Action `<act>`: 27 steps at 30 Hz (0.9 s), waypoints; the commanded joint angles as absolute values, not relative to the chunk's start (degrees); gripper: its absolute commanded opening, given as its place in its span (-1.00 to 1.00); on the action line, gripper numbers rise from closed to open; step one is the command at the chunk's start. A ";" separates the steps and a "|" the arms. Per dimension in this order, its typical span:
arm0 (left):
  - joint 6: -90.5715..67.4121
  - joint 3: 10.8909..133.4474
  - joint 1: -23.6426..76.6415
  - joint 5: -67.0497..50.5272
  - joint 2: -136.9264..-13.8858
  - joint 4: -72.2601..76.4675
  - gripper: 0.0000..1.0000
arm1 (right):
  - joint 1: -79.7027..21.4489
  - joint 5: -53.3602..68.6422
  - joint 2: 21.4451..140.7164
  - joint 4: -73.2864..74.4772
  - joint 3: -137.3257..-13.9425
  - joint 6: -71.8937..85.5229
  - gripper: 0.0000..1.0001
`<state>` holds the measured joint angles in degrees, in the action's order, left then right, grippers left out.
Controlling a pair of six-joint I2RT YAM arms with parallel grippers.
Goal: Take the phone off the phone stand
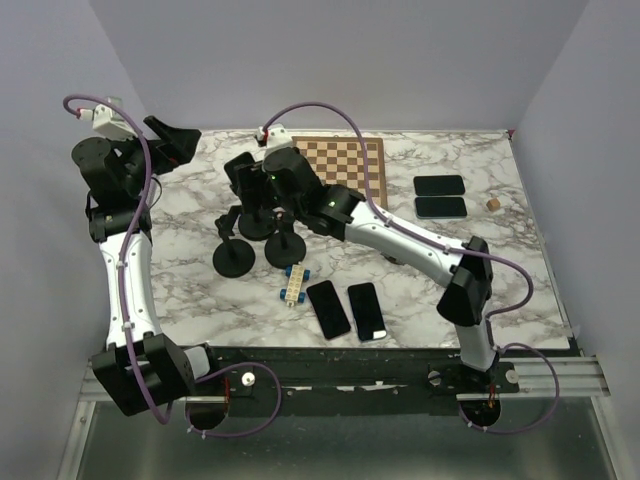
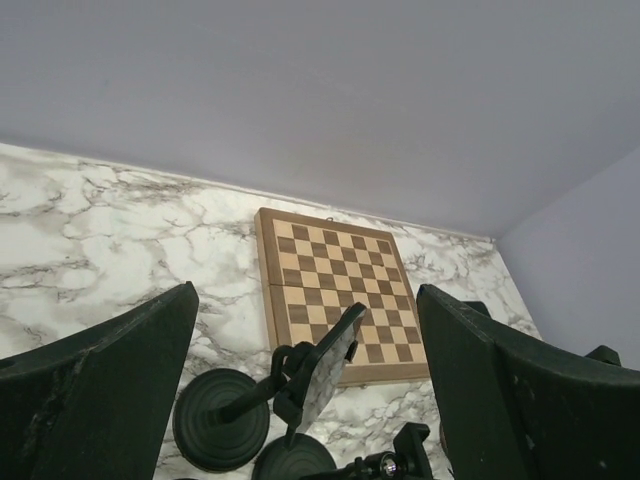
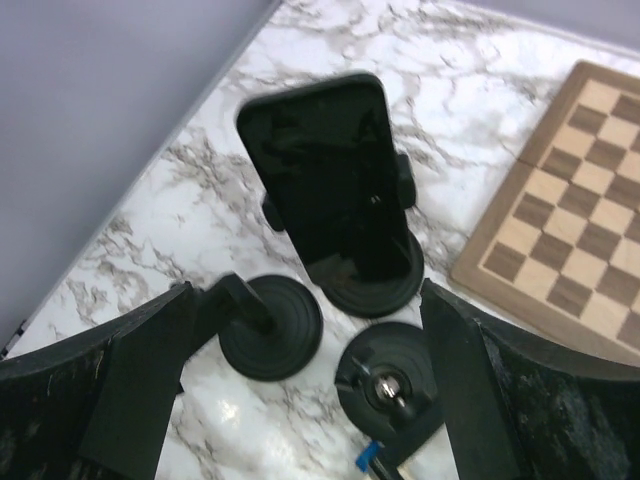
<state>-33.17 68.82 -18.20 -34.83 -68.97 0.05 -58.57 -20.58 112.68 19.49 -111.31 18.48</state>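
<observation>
A black phone [image 3: 325, 190] leans back in the clamp of a black phone stand [image 3: 375, 285]. My right gripper [image 3: 307, 292] hovers above and just short of it, open, with nothing between its fingers [image 3: 120, 390] and nothing touched. From the side, the left wrist view shows the same phone [image 2: 330, 372] edge-on in its stand [image 2: 222, 422], its glass reflecting the marble. My left gripper [image 2: 308, 300] is open and empty, held high and well back from it. Overhead, the right gripper [image 1: 245, 185] reaches over the stands and the left gripper [image 1: 172, 140] is at the back left.
Two more round stand bases [image 3: 270, 325] [image 3: 390, 385] sit close to the phone's stand. A chessboard [image 1: 340, 165] lies at the back. Two loose phones [image 1: 346, 310] lie near the front edge, two others [image 1: 440, 196] at the right. A blue-and-white block [image 1: 294, 283] lies beside the stands.
</observation>
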 commanded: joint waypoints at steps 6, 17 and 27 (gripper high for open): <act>-42.67 65.26 -24.67 -39.75 -68.68 9.41 0.93 | -59.01 -21.04 127.20 21.53 -131.03 10.46 1.00; -48.12 62.45 -26.76 -41.66 -68.35 15.93 0.90 | -59.01 -24.63 131.25 18.17 -134.42 6.37 1.00; -52.59 60.35 -28.67 -43.11 -69.16 21.32 0.89 | -57.65 -24.04 134.29 17.01 -137.49 6.86 1.00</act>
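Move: The phone, still on its tall stand, is about 7 cm ahead of the open right hand, some 6 cm to its left and 4 cm below. Of the two empty stands, one is roughly 3 cm back and 12 cm left of the hand, the other about level with it and 2 cm right, both some 18 cm below. The chessboard lies about 18 cm ahead, 16 cm right and 27 cm below. From the left hand the phone is about 2 cm ahead, 14 cm right, 13 cm below. Bring the wide-open right gripper forward and left, some 5 cm each way, so that its fingers come up around the two side edges of the phone; make most of the leftward reach early, then ease on forward while the fingertips tip up about 10 degrees. Don't close yet. Draw the empty, open left gripper about 4 cm to the left, away from the phone, rolling its left side down roughly 10 degrees. ##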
